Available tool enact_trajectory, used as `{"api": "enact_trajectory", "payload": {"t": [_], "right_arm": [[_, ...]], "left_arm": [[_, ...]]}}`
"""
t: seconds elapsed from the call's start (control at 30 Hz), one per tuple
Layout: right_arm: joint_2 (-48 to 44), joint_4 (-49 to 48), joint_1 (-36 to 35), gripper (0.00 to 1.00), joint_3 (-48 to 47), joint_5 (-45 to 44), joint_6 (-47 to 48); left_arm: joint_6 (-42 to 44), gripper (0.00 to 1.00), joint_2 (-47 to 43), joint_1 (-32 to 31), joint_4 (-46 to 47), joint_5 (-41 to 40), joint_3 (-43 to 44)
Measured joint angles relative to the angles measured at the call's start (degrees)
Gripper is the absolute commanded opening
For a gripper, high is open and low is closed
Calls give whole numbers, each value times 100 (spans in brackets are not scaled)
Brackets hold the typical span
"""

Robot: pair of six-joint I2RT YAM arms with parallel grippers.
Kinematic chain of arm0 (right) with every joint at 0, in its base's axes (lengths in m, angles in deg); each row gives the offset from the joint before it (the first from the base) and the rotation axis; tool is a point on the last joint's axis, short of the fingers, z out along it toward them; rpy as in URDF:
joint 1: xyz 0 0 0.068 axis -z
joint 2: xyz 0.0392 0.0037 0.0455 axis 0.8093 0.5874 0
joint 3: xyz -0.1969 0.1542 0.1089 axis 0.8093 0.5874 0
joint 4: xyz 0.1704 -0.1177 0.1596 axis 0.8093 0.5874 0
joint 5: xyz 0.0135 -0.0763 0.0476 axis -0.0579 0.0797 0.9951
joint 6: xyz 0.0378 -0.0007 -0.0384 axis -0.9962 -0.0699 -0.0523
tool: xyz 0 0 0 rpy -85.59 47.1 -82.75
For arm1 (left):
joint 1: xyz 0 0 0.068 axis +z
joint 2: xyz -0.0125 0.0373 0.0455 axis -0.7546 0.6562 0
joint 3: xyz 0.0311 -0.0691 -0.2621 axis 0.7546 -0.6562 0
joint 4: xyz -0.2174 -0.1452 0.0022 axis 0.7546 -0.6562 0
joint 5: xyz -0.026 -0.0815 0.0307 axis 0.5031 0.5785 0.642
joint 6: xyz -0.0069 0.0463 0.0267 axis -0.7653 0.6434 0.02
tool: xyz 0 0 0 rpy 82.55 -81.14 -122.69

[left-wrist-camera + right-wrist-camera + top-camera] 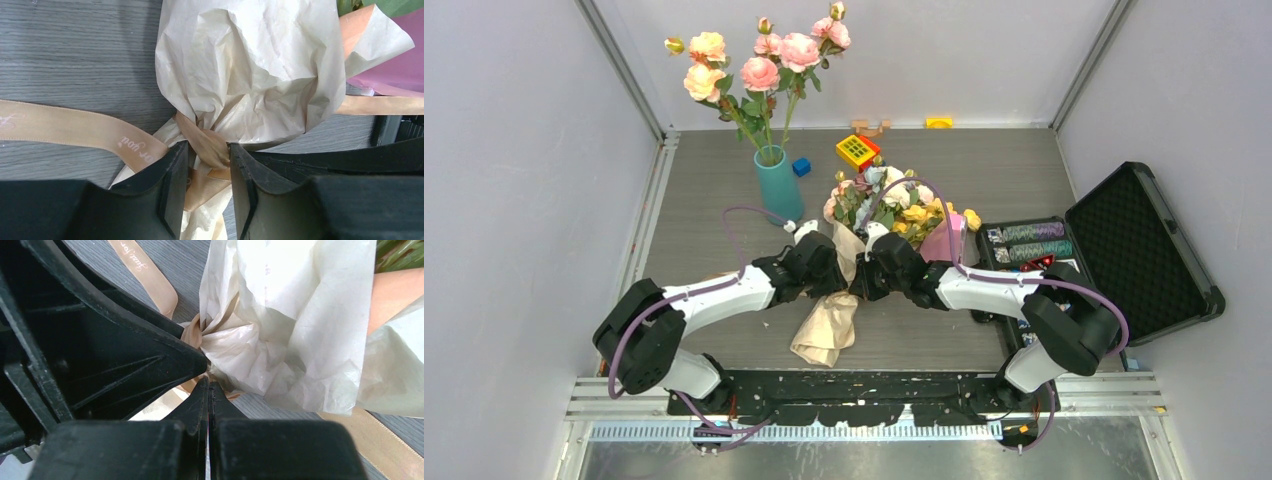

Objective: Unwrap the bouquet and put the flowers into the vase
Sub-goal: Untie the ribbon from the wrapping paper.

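Observation:
The bouquet (892, 205) lies mid-table, its small yellow, white and pink flowers (914, 212) pointing away, still in cream and tan paper (245, 75). A tan ribbon (65, 127) is knotted round the neck, and the paper tail (827, 330) trails toward me. My left gripper (208, 147) has its jaws set on either side of the ribbon knot (212, 150), closing on it. My right gripper (209, 382) is shut, with its tips touching the neck from the other side and nothing visible between them. The teal vase (777, 185) stands at the back left, apart from both grippers.
Tall pink and peach roses (764, 60) fill the vase. Pink wrapping paper (944, 240) sits on the right side of the bouquet. An open black case (1124, 250) of small parts lies at the right. A yellow toy (857, 150) and a blue cube (801, 167) sit at the back.

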Motion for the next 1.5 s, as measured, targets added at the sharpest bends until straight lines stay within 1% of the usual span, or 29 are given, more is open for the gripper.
{"api": "enact_trajectory", "payload": {"t": [0.2, 0.6, 0.9, 1.3, 1.5], "right_arm": [[0, 0, 0, 0, 0, 0, 24], [-31, 4, -2, 0, 74, -79, 44], [-286, 87, -17, 0, 365, -179, 39], [-358, -4, -50, 0, 675, -203, -46], [-372, 164, -50, 0, 914, -245, -72]], "left_arm": [[0, 26, 52, 0, 55, -13, 7], [22, 0, 48, 83, 68, -4, 7], [74, 0, -20, 219, 66, 20, 7], [164, 0, -212, 356, 66, 118, -72], [221, 0, -356, 533, 68, 116, -138]]}}
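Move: The ribbon knot sits right between my open left fingers, about 1 cm ahead, 1 cm to the right and 1 cm down. From my right hand, whose shut tips are at it, it is roughly 1 cm left and 1 cm below. From the left hand, the flower heads are some 15 cm ahead and 10 cm right, and the vase 14 cm ahead and 9 cm left. The pink stand is about 15 cm right and 8 cm ahead of the right hand. I shut my left fingers from well apart until they pinch the ribbon at the knot, then draw it left and forward about 3 cm, lifting slightly. Meanwhile my right hand, fingers still shut, comes away from the knot to the right, down and back, some 6 to 7 cm in all, ending empty low over the table beside the ribbon's right tail. ##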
